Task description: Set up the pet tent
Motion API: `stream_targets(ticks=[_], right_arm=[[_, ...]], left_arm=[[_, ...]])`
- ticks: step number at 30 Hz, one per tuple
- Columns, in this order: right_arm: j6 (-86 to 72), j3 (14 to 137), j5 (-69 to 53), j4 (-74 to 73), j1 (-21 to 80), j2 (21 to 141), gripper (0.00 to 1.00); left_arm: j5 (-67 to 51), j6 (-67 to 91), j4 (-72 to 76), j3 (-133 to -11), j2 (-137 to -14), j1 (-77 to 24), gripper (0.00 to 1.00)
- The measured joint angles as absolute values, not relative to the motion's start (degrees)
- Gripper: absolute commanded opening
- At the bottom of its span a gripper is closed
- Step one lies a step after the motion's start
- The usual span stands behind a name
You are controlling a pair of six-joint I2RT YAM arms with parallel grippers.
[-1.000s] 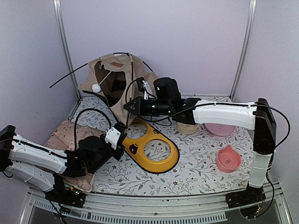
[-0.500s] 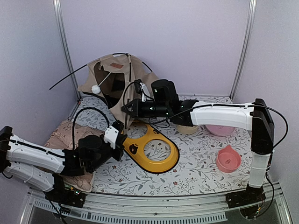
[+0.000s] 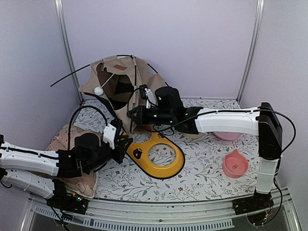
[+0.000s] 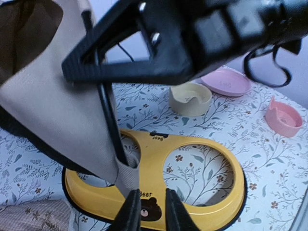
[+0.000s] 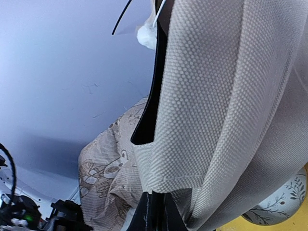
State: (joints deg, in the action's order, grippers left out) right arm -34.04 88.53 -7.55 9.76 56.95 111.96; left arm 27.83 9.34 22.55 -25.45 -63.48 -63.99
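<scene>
The pet tent [image 3: 120, 79] is a tan fabric shell with thin black poles, standing crumpled at the back left, its white pompom [image 3: 99, 91] hanging in front. My right gripper [image 3: 133, 114] is shut on the tent's lower front edge; in the right wrist view its fingers [image 5: 156, 211] pinch a black tent pole. My left gripper [image 3: 126, 142] sits just below it, over the yellow tray's left end. In the left wrist view its jaws [image 4: 150, 204] stand slightly open with nothing between them, and the tent's corner strap [image 4: 126, 178] and a black pole [image 4: 108, 115] lie just to their left.
The yellow double-bowl tray [image 3: 144, 154] lies mid-table. A pinkish patterned cushion [image 3: 67, 137] lies at the left under my left arm. A cream bowl [image 4: 190, 98] and two pink bowls [image 3: 227, 133] [image 3: 235, 163] sit to the right. A loose pole end [image 3: 72, 76] sticks out left.
My left gripper's jaws have parted a little. My right gripper has hardly moved.
</scene>
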Motion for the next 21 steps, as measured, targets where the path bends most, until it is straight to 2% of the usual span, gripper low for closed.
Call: stream_targets(ticks=[3,12,21], right_arm=[[-31.9,88.4,-5.5,7.7,56.8,112.0,0.0],[-20.2,95.3,-2.4,-3.2,56.7,112.0,0.0],[-7.5,98.0,1.8,-12.5,56.2,111.0,0.0]], left_arm=[[26.1,11.1,22.0,-28.0,-60.7,-64.1,0.4],[28.6,12.2,16.6,-33.8,-50.9,-63.2,0.63],[32.1,10.5,5.6,-49.1,-50.3,-56.1,0.69]])
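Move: The tent's front corner, with the pole end in its pocket, is about 3 cm ahead of the left fingertips and 1 cm above them. Some 20 cm ahead of the left hand and 25 cm up is the pole hub, and the white pompom hangs about 16 cm ahead, 12 cm left and 8 cm up. The yellow tray is 4 cm ahead, 11 cm right and 17 cm below. For the right hand, gripping the pole, that corner is about 8 cm below, 3 cm back and 1 cm left. The tent's front corner is left behind as the left fingers, already parting, open wide and the hand climbs about 20 cm, later swinging left and slightly forward in front of the tent door, fingers tipping up. The pole stays pinched in the right hand, which eases a few centimetres right and forward while its fingers tip down and roll, some 30 degrees in all, leaning the pole. ##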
